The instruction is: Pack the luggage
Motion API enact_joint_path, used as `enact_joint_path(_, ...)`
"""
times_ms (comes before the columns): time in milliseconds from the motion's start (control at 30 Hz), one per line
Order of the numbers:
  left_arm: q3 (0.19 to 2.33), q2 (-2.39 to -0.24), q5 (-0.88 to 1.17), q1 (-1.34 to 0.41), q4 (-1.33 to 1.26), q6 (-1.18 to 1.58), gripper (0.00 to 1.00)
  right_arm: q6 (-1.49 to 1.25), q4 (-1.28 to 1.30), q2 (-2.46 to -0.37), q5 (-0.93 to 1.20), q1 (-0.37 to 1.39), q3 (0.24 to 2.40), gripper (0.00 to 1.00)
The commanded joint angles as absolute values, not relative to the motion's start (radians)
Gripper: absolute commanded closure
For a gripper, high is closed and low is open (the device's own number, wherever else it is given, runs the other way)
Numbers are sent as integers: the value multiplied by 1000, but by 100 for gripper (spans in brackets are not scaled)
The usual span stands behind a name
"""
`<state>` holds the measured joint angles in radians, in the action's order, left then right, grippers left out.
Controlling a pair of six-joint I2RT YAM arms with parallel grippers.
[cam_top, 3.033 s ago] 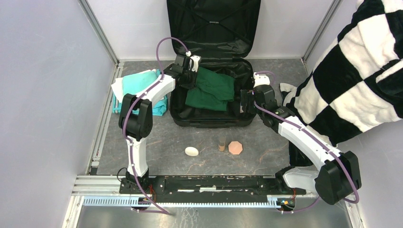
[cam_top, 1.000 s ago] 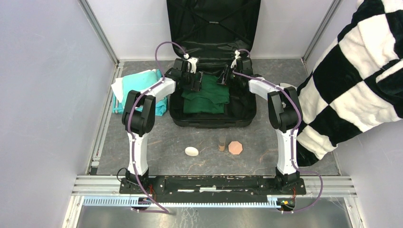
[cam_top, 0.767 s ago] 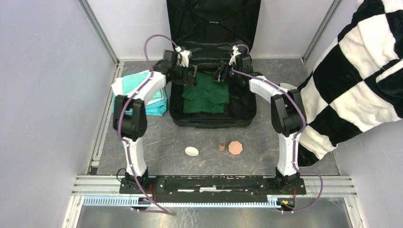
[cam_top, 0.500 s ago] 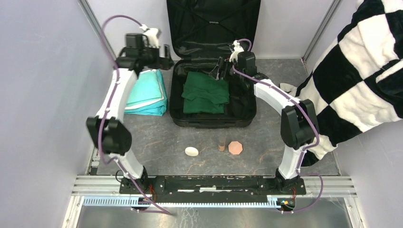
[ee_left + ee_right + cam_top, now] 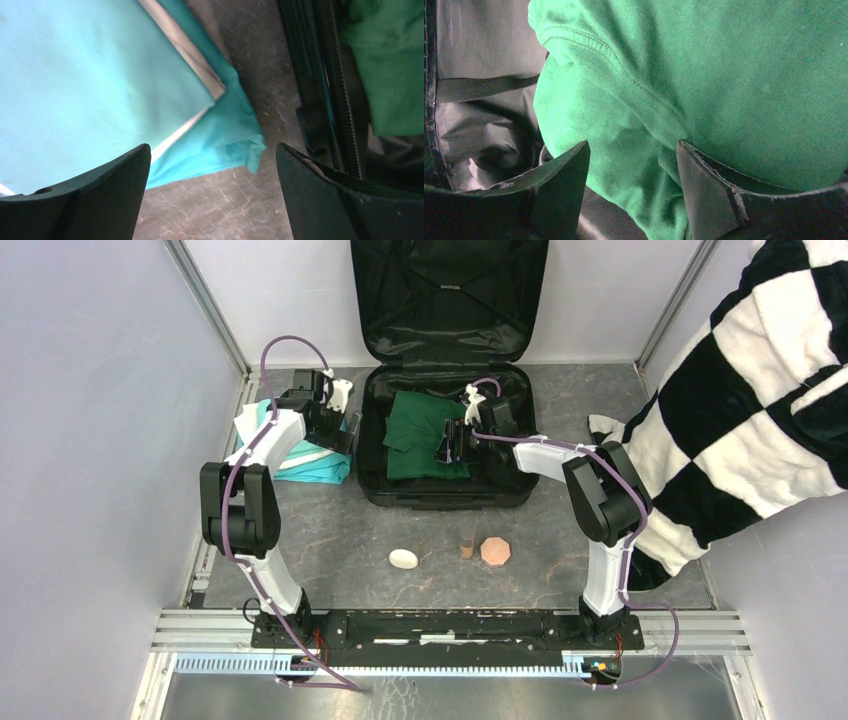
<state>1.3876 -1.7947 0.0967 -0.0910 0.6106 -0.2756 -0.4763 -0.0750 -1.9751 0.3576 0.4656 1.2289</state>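
The luggage (image 5: 445, 497) lies open on the floor, its lid (image 5: 448, 300) upright against the back wall. A dark green garment (image 5: 420, 435) is folded in its left half. My right gripper (image 5: 446, 446) is open and low over that garment's right edge. In the right wrist view a fold of the green garment (image 5: 724, 70) bulges between the spread fingers of the right gripper (image 5: 634, 155). My left gripper (image 5: 350, 430) hangs open above the right corner of a folded teal cloth pile (image 5: 300, 445). The left wrist view shows the left gripper (image 5: 212, 157) wide open over the teal cloth (image 5: 100, 85) and bare floor.
On the floor in front of the luggage lie a white oval object (image 5: 403, 558), a small brown cylinder (image 5: 466, 540) and a pink octagonal piece (image 5: 495, 551). A black-and-white checkered blanket (image 5: 760, 390) fills the right side. The luggage's zip rim (image 5: 320, 100) runs just right of my left fingers.
My left arm left the luggage, swung left and came down over the teal pile. My right gripper closed a little and moved from the back of the luggage forward along the green garment.
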Motion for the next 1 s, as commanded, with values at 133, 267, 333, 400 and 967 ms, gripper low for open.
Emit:
enact_joint_path(133,1415,-1832,3,-84,435,-332,1,-449,-95,-1835,394,461,1181,28)
enact_joint_path(267,1438,-1877,3,-80,421,-332,6,-460,-106,-1780,400,473,1158,28)
enact_joint_path(333,1451,-1902,3,-72,420,-331,8,-462,-106,-1752,396,482,1148,28)
enact_joint_path(400,1458,-1923,3,-59,414,-316,9,-456,-103,-1720,381,491,1129,29)
enact_joint_path(967,1481,-1960,206,46,452,-279,34,-430,-76,-1632,340,505,1038,33)
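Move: Ahead-left of the left hand lies the middle of the top turquoise cloth, about 9 cm left, 3 cm farther out and 5 cm below it. The lower turquoise cloth sits under that one, roughly 9 cm left and 3 cm nearer than the hand; the green shirt in the suitcase is some 18 cm right, level with it. From the right hand, the green shirt's middle is about 4 cm left and 3 cm ahead, just below, and the top turquoise cloth some 32 cm left and 6 cm ahead. Reaching forward with open fingers, the left hand then sinks about 3 cm and slides left onto the right part of the top turquoise cloth, some 5 cm forward and 5 cm left overall, fingers closing to about two-thirds open with cloth between them. The right hand lifts off the green shirt, rising about 7 cm and drawing back 5 cm, fingers staying open. ##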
